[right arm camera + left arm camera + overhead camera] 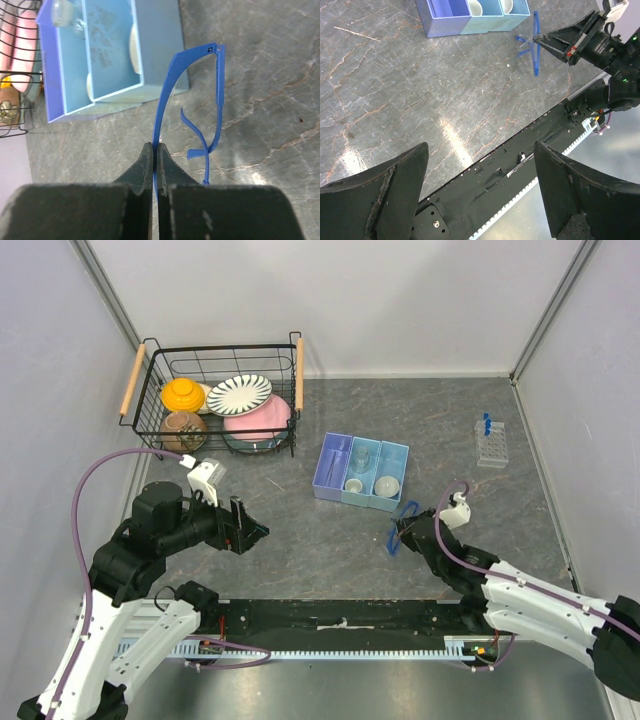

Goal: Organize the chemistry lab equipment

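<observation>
My right gripper is shut on the thin frame of a pair of blue plastic glasses with a clear lens. The glasses are held a little above the table just in front of a blue three-compartment tray. The top view shows the same grip, right gripper on the glasses. The tray holds a white dome-shaped dish and a tiny white cup. A clear tube rack with blue-capped tubes stands at the far right. My left gripper hovers open and holds nothing, left of centre.
A black wire basket with wooden handles holds striped, pink and orange crockery at the back left. Grey walls enclose the table on three sides. The black mounting rail runs along the near edge under my left gripper.
</observation>
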`<state>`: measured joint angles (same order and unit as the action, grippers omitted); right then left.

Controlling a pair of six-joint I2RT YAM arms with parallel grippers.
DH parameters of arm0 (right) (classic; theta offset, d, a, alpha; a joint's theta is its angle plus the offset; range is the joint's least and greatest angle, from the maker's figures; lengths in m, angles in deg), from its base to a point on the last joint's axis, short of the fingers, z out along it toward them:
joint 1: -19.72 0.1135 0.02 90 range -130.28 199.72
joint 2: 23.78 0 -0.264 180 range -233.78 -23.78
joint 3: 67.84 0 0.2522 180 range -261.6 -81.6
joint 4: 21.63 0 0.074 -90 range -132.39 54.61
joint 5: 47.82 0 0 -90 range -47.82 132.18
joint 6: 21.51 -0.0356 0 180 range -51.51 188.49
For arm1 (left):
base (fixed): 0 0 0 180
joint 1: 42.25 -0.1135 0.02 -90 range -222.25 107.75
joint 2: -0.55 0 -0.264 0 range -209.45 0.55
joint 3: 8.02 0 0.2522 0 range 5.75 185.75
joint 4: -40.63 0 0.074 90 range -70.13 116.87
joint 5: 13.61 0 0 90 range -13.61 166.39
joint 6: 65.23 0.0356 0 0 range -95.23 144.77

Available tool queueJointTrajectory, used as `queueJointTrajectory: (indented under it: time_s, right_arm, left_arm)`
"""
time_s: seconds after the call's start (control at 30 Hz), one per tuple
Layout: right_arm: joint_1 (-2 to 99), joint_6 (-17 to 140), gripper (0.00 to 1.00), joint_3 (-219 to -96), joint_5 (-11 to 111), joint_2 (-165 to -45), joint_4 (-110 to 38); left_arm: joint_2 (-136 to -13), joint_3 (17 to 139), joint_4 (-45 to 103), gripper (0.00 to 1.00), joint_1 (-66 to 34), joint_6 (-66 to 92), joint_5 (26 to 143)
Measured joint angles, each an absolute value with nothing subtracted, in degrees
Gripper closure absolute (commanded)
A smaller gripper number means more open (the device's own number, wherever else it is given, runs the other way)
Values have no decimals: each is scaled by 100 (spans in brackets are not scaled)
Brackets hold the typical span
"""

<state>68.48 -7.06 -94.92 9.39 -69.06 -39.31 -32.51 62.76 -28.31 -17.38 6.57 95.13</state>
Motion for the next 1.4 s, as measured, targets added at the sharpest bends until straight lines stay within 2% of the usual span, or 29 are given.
queueJointTrajectory:
  time_s: [0.3,0.67,0.97,1.4]
  right_arm:
    - [6981,-100,100,-10585,919,-6653,-5111]
    - [7287,1036,100,-12792,803,-8121,-5653]
    - [7274,1668,100,-14003,486,-9391,-5387]
    - [6913,1987,100,-14180,805,-10738,-3964]
  left_arm:
    - [-3266,6276,-2829,8,-1736,657,9515]
    - [-3281,6276,-2829,8,-1736,657,9515]
    - [-3279,6276,-2829,8,-1736,657,9515]
    - [-3185,6219,-2833,8,-1736,660,9518]
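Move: The right gripper already grips the blue safety glasses, barely above the table. The blue-and-purple bin they go to is centred about 12 cm ahead and 9 cm to the left, roughly level. In it, the white bowl is some 8 cm ahead and 3 left of the gripper, the small cup 8 ahead and 10 left, the glass beaker 15 ahead and 9 left. From the idle left gripper, the bin is about 11 cm ahead, 21 right and 19 below. Keep the right gripper shut on the glasses and raise them about 16 cm, at first nearly straight up, then arcing forward and left over the near edge of the bin, about 12 cm each way. Roll the hand some 20 degrees so that its left side drops, swinging it slightly counter-clockwise, and finish by sinking about 3 cm, still travelling forward and left. ##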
